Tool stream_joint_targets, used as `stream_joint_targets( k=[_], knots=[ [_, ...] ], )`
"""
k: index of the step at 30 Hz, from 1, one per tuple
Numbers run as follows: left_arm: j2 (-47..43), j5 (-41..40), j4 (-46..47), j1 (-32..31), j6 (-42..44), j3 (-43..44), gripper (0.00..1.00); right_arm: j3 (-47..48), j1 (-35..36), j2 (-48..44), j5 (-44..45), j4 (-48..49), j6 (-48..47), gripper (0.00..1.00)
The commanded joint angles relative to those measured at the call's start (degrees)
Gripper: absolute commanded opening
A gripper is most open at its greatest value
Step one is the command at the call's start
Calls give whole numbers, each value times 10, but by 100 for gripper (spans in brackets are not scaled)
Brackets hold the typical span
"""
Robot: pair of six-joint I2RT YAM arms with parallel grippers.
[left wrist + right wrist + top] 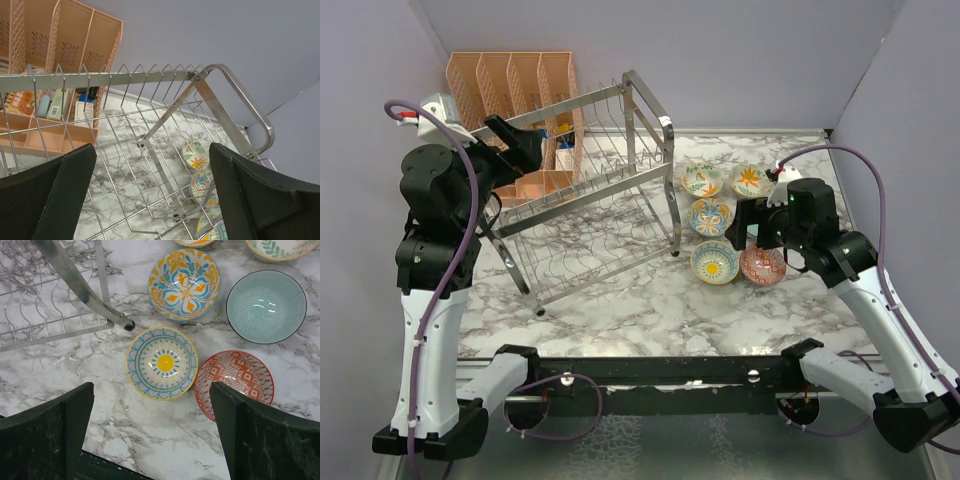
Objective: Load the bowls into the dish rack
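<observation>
The chrome wire dish rack (590, 190) stands at centre-left with nothing in its slots. Several painted bowls lie on the marble to its right: green-leaf (701, 180), orange-flower (751, 181), blue-yellow (712, 216), yellow-teal (715, 262) and red-orange (762, 266). My right gripper (755, 235) hovers open above them. Its wrist view shows the yellow-teal bowl (162, 362) and the red bowl (234, 385) just ahead of the open right gripper (151, 405), with a teal striped bowl (266, 306) beyond. My left gripper (525, 150) is open and empty over the rack's upper tier (150, 80).
A peach-orange plastic organizer (510, 85) with small items stands behind the rack against the back wall. Grey walls close in the table at the back and right. The rack's foot (129, 326) rests close to the yellow-teal bowl.
</observation>
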Motion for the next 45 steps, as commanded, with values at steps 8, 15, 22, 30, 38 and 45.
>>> stream_joint_targets(
  k=[8,15,22,30,38,45],
  knots=[
    [-15,236,132,-2,25,-39,99,-26,4,-40,19,41,12,99],
    [-25,290,146,-1,77,-50,99,-49,4,-25,0,34,2,99],
    [-17,309,122,-1,69,-30,99,-101,4,10,-82,72,19,87],
    [-26,287,91,-2,78,-16,99,-159,14,64,-130,134,37,77],
    [-40,280,83,-2,101,-34,99,-144,93,127,-50,158,47,77],
    [-49,261,62,-1,124,-35,99,-146,94,183,-48,186,47,76]
  ],
)
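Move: Nearly below the right hand is the yellow-sun bowl: about 4 cm ahead, 3 cm left and 20 cm down. The red bowl stands some 12 cm to the right of it and about level with it, the orange-and-blue bowl roughly 13 cm farther out and 2 cm left of it, and the rack's nearest foot about 9 cm left of it and 3 cm farther out. From the left hand the sun bowl lies about 35 cm right, level ahead, and 43 cm down. Dropping about 14 cm after a brief wait, the right hand heads for the yellow-sun bowl's near left rim, drifting some 6 cm left, tipping its fingers about 20 degrees further down and narrowing them by roughly a quarter, with no touch visible. The open left hand, high by the rack, swings right and then eases back, turning clockwise nearly 30 degrees. ##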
